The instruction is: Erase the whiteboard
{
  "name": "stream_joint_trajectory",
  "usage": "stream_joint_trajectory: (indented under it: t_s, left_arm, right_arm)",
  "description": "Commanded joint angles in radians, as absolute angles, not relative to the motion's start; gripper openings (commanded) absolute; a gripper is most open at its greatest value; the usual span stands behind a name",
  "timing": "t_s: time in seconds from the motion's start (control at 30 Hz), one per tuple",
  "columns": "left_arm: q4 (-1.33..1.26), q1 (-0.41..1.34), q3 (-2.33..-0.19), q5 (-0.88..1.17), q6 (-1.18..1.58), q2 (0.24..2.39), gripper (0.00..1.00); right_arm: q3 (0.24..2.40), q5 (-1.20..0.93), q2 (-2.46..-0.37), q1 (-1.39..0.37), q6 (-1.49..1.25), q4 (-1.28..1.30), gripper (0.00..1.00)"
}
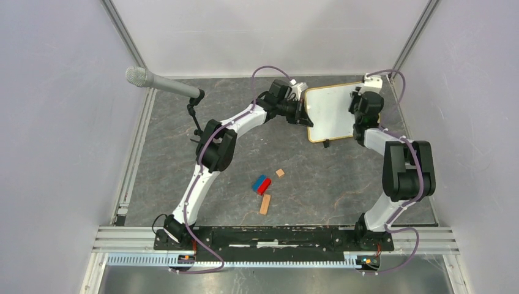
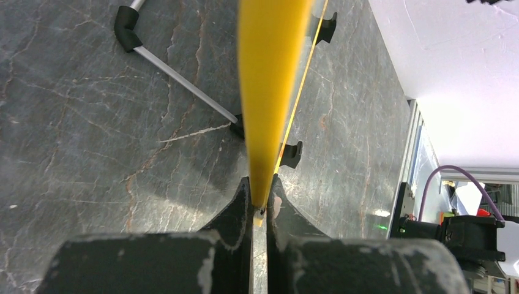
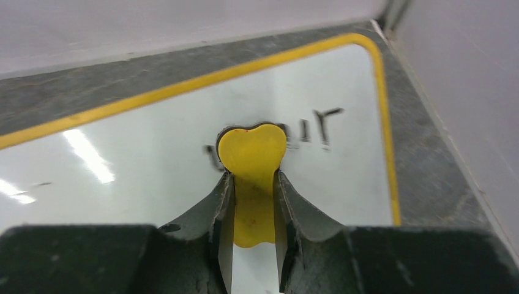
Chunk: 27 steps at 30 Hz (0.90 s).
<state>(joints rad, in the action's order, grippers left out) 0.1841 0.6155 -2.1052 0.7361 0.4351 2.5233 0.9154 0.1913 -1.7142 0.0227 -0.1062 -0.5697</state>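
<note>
The whiteboard (image 1: 330, 113) lies at the far right of the table, white with a thin yellow-tan frame. My left gripper (image 1: 301, 111) is shut on its left edge; in the left wrist view the yellow frame edge (image 2: 272, 92) runs up from between the jaws of that gripper (image 2: 260, 199). My right gripper (image 1: 358, 113) hangs over the board's right part. In the right wrist view that gripper (image 3: 252, 180) is shut on a small yellow eraser (image 3: 252, 150) pressed toward the whiteboard (image 3: 153, 159). Dark smeared writing (image 3: 321, 125) shows beside the eraser.
A grey microphone (image 1: 162, 84) on a stand reaches in from the far left. Mid-table lie a blue-and-red block (image 1: 261, 184), a small tan block (image 1: 280, 173) and a longer orange block (image 1: 265, 204). White walls close in the back and both sides.
</note>
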Motion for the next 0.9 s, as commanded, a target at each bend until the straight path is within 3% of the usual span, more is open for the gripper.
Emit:
stream_joint_trajectory:
  t_s: [0.0, 0.47, 0.63, 0.87]
  left_arm:
    - [0.317, 0.602, -2.144, 0.670, 0.341, 2.574, 0.02]
    - [0.341, 0.600, -2.180, 0.719, 0.348, 2.604, 0.02]
    - [0.360, 0.600, -2.224, 0.747, 0.359, 2.630, 0.02]
    - [0.373, 0.601, -2.241, 0.773, 0.360, 2.644, 0.02]
  right_arm:
    - [1.011, 0.074, -1.762, -0.042, -0.109, -0.595, 0.09]
    - [1.121, 0.075, -1.885, 0.171, -0.256, -0.474, 0.08]
    - [1.154, 0.013, -1.877, 0.136, -0.192, -0.454, 0.08]
    - [1.220, 0.040, -1.855, -0.045, -0.086, -0.411, 0.09]
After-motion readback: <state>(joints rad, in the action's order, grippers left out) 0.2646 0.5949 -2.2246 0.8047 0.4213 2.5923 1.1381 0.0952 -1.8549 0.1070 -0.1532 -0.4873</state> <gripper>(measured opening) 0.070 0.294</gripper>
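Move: The right hand already holds the yellow eraser against the whiteboard. The last marks sit about 4 cm ahead, 4 cm to its right and 3 cm higher. The board's right edge is some 8 cm right and 3 cm ahead; the top edge lies straight ahead, around 6 cm out and 6 cm up. From the left hand, shut on the board's left edge, the marks lie about 19 cm right, 12 cm ahead and 9 cm up. Keeping the eraser on the whiteboard, the right hand scrubs sideways: first some 3 cm left while pushing forward and a little up, then a sweep of about 8 cm right across the marks towards the right edge, then a couple of centimetres back left. It works forward about 4.5 cm overall, its left side rolling up, then partly back. The left hand keeps its pinch on the board's left edge. ##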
